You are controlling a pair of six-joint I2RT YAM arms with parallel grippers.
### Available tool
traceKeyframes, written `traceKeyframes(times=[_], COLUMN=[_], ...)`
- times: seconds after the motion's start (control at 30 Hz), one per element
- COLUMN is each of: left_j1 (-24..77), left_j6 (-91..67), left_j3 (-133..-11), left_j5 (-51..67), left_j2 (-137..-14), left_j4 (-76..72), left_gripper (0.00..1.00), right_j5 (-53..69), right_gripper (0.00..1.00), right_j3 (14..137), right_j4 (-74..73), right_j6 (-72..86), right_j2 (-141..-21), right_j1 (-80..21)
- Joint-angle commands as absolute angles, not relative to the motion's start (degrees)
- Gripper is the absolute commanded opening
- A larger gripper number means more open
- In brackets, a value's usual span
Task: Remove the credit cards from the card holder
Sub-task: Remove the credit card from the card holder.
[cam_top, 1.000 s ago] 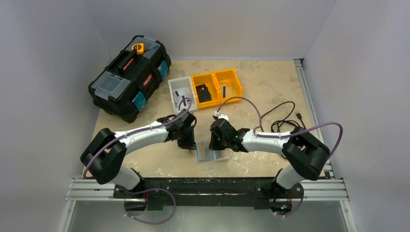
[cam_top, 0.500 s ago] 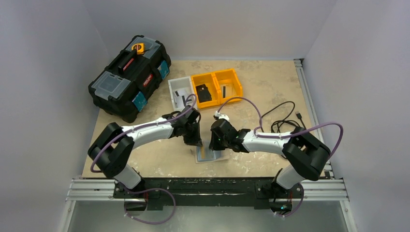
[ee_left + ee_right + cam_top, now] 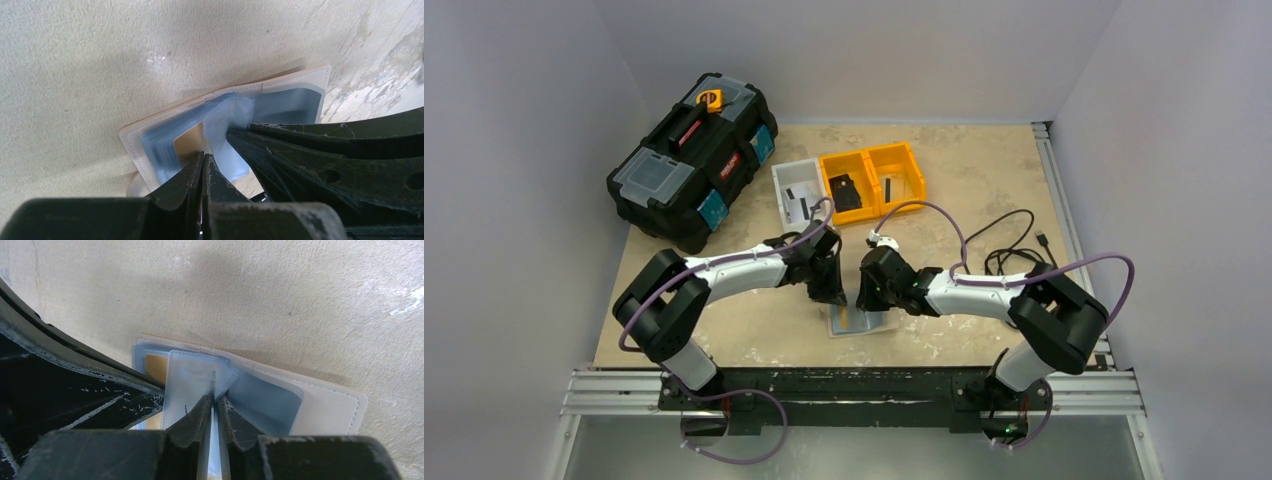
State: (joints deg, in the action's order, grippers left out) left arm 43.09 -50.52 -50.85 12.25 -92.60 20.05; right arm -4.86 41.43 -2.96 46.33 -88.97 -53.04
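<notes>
The card holder (image 3: 854,322) lies open and flat on the table near the front, pale with bluish clear sleeves (image 3: 300,82) (image 3: 330,405). A tan credit card (image 3: 190,142) (image 3: 155,367) shows inside one sleeve. My left gripper (image 3: 829,295) (image 3: 204,156) is shut, its tips meeting at the near edge of that tan card. Whether it pinches the card is hidden. My right gripper (image 3: 864,300) (image 3: 216,399) comes from the other side and is shut on a raised clear sleeve of the holder, a thin pale sheet between its fingers. The two grippers nearly touch.
A black toolbox (image 3: 692,160) stands at the back left. A grey bin (image 3: 799,192) and two yellow bins (image 3: 872,178) with small dark items sit at the back centre. A black cable (image 3: 1014,245) lies coiled to the right.
My left arm has swung right and brought its gripper onto the holder's left part, closing as it came. The right arm has barely moved.
</notes>
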Motion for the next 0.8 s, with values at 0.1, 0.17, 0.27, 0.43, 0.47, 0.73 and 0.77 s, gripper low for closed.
traceKeyframes(times=[0.1,0.17,0.27,0.43,0.47,0.73,0.77], left_j1=[44.4,44.7,45.0,45.7,46.0,48.7,48.9], left_j6=[-50.4,-50.7,-51.1,-51.5,-51.6,-53.5,-53.8], left_j3=[-51.9,-52.2,-52.6,-54.2,-54.8,-59.4,-59.8], left_j5=[12.9,13.2,13.7,14.8,15.0,17.4,17.7], left_j2=[-94.3,-94.6,-94.5,-94.3,-94.4,-99.1,-100.0], left_j4=[20.7,20.5,20.2,20.3,20.2,17.8,17.4], left_gripper=[0.00,0.00,0.00,0.00,0.00,0.00,0.00], right_j5=[-4.2,-4.8,-6.2,-9.4,-10.1,-13.1,-13.2], right_gripper=[0.21,0.25,0.28,0.33,0.33,0.34,0.34], right_j3=[41.2,42.5,44.0,45.3,45.3,42.3,41.9], right_j4=[-8.2,-9.8,-12.4,-17.1,-17.8,-21.7,-22.0], right_j6=[46.1,45.9,45.8,46.1,46.2,47.9,48.2], right_j2=[-86.1,-84.2,-81.2,-76.1,-75.0,-66.1,-65.5], right_j1=[-53.6,-53.6,-53.6,-53.6,-53.6,-53.6,-53.6])
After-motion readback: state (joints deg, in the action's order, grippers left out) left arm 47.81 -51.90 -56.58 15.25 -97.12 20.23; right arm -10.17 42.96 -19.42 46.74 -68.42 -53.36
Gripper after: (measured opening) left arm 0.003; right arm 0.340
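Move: Just about 1 cm below the left fingertips lies the credit card in the holder's left half, its middle roughly 2 cm back and 1 cm to the right of them. The blue sleeve flap half covers it, its middle around 1 cm back and 2 cm right of that hand, level in height; the open card holder centres 2 cm back and 4 cm right. From the right hand, the card is some 2 cm back, 2 cm left and 1 cm below. Letting go of the blue sleeve flap, the right fingers open to about a third, draw slightly back and lift some 8 cm clear, drifting right. The left hand, shut throughout, slides back and a little down by about 1 cm, then sweeps right along the holder, about 4 cm in all, rising slightly late as its tips push the flap off the card. ##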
